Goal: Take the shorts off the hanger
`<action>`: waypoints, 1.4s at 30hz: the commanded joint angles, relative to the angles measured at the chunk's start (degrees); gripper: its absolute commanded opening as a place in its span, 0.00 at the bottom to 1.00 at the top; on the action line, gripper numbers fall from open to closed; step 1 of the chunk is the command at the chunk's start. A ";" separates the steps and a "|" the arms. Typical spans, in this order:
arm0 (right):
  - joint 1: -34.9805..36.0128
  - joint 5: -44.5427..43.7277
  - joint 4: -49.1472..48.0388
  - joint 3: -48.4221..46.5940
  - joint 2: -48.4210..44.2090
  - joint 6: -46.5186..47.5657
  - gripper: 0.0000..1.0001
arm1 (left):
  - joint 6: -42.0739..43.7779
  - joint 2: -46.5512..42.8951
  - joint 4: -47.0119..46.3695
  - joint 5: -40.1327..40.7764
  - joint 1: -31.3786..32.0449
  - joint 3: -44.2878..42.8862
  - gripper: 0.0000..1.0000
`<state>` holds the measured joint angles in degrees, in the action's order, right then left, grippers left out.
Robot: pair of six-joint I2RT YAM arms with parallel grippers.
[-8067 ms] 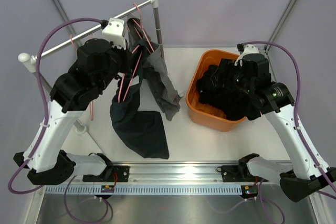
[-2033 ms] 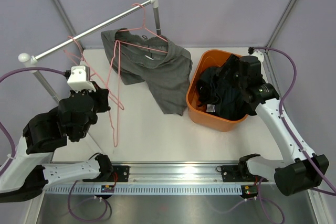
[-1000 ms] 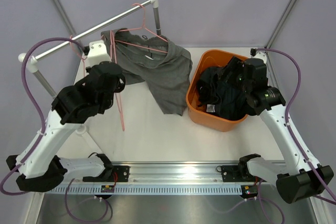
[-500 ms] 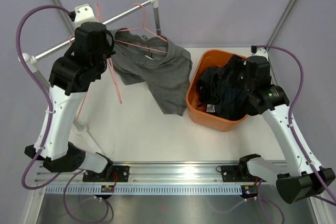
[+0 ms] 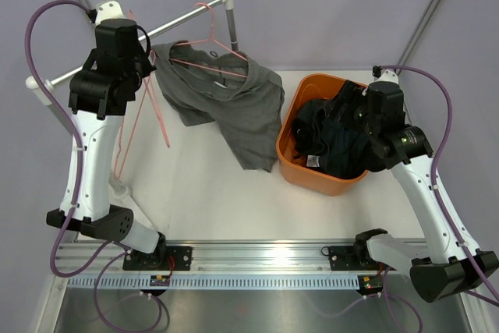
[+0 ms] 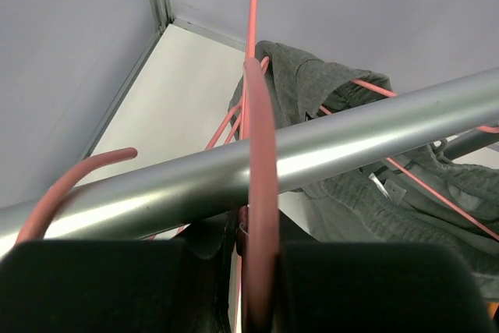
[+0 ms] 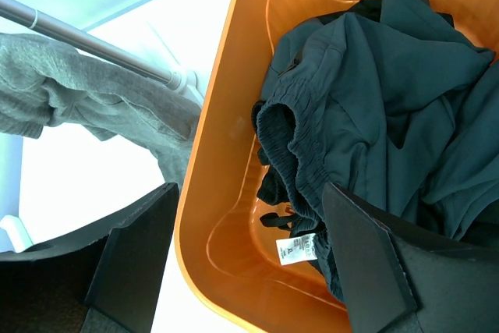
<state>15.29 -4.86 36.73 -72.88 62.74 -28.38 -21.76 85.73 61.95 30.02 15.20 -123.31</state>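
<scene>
Mid-grey shorts [image 5: 234, 95] hang on a pink hanger [image 5: 217, 35] hooked over the metal rail [image 5: 175, 25]; they also show in the left wrist view [image 6: 355, 193] and the right wrist view [image 7: 93, 91]. My left gripper [image 5: 143, 64] is up at the rail, shut on the wire of a bare pink hanger [image 5: 152, 107]. That wire [image 6: 261, 193] runs between its fingers and crosses the rail [image 6: 156, 193]. Dark shorts [image 5: 335, 142] lie piled in the orange basket [image 5: 290, 163]. My right gripper [image 7: 249, 263] hovers open over the basket's rim [image 7: 207, 193], holding nothing.
A second bare pink hook [image 6: 66, 189] curls over the rail to the left of my left fingers. The rail's upright post [image 5: 231, 33] stands behind the grey shorts. A white size label [image 7: 295, 249] shows on the dark shorts in the basket.
My left arm has swung to the left at about the same height, still holding the bare pink hanger. The right arm has hardly moved.
</scene>
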 commanded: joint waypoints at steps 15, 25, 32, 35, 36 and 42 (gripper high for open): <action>0.18 2.23 -0.43 -0.95 -0.25 0.52 0.83 | 1.10 -1.80 -8.78 -6.64 -3.95 9.83 0.00; 0.09 2.14 -0.87 0.28 -0.95 0.52 0.82 | 0.75 -4.60 -10.10 -6.99 -4.04 13.44 0.00; 0.09 2.05 -0.70 0.02 -1.30 0.61 0.83 | 0.75 -9.08 -10.10 -6.91 -3.95 13.97 0.22; 0.09 2.14 -0.61 -0.16 -1.30 0.69 0.83 | 0.58 -11.11 -10.62 -7.43 -3.86 15.72 0.29; 0.09 2.23 -0.69 -0.16 -1.22 0.61 0.83 | 0.58 -12.51 -10.71 -7.52 -3.69 16.34 0.34; 0.09 2.23 -0.78 -0.33 -1.22 0.61 0.84 | 0.84 -16.82 -11.85 -7.26 0.17 19.07 0.38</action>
<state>15.27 -3.40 36.73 -72.62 62.70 -28.32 -21.19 71.20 53.21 23.55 13.30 -105.06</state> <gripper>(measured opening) 0.833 0.378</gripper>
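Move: The left hand still pinches an empty pink hanger, its hook already reaching over the rail; that stretch of rail lies about 3 cm ahead, level left-right and some 2 cm above. Another empty hanger's hook sits roughly 7 cm to the left, level fore-and-aft and about 1 cm up. The grey shorts hang some 16 cm right, 10 cm ahead and 18 cm below. From the right hand, the rail spot is about 48 cm left, 6 ahead and 15 up. The left hand, fingers still shut on the hanger's neck, sinks about 3.5 cm while easing some 2 cm forward to bring the hook down over the rail, then pauses there. The fingers open to roughly a third and let go of the hanger as the hand draws straight back nearly 6 cm and rises about 3 cm, away from the rail, its tips lifting slightly. ##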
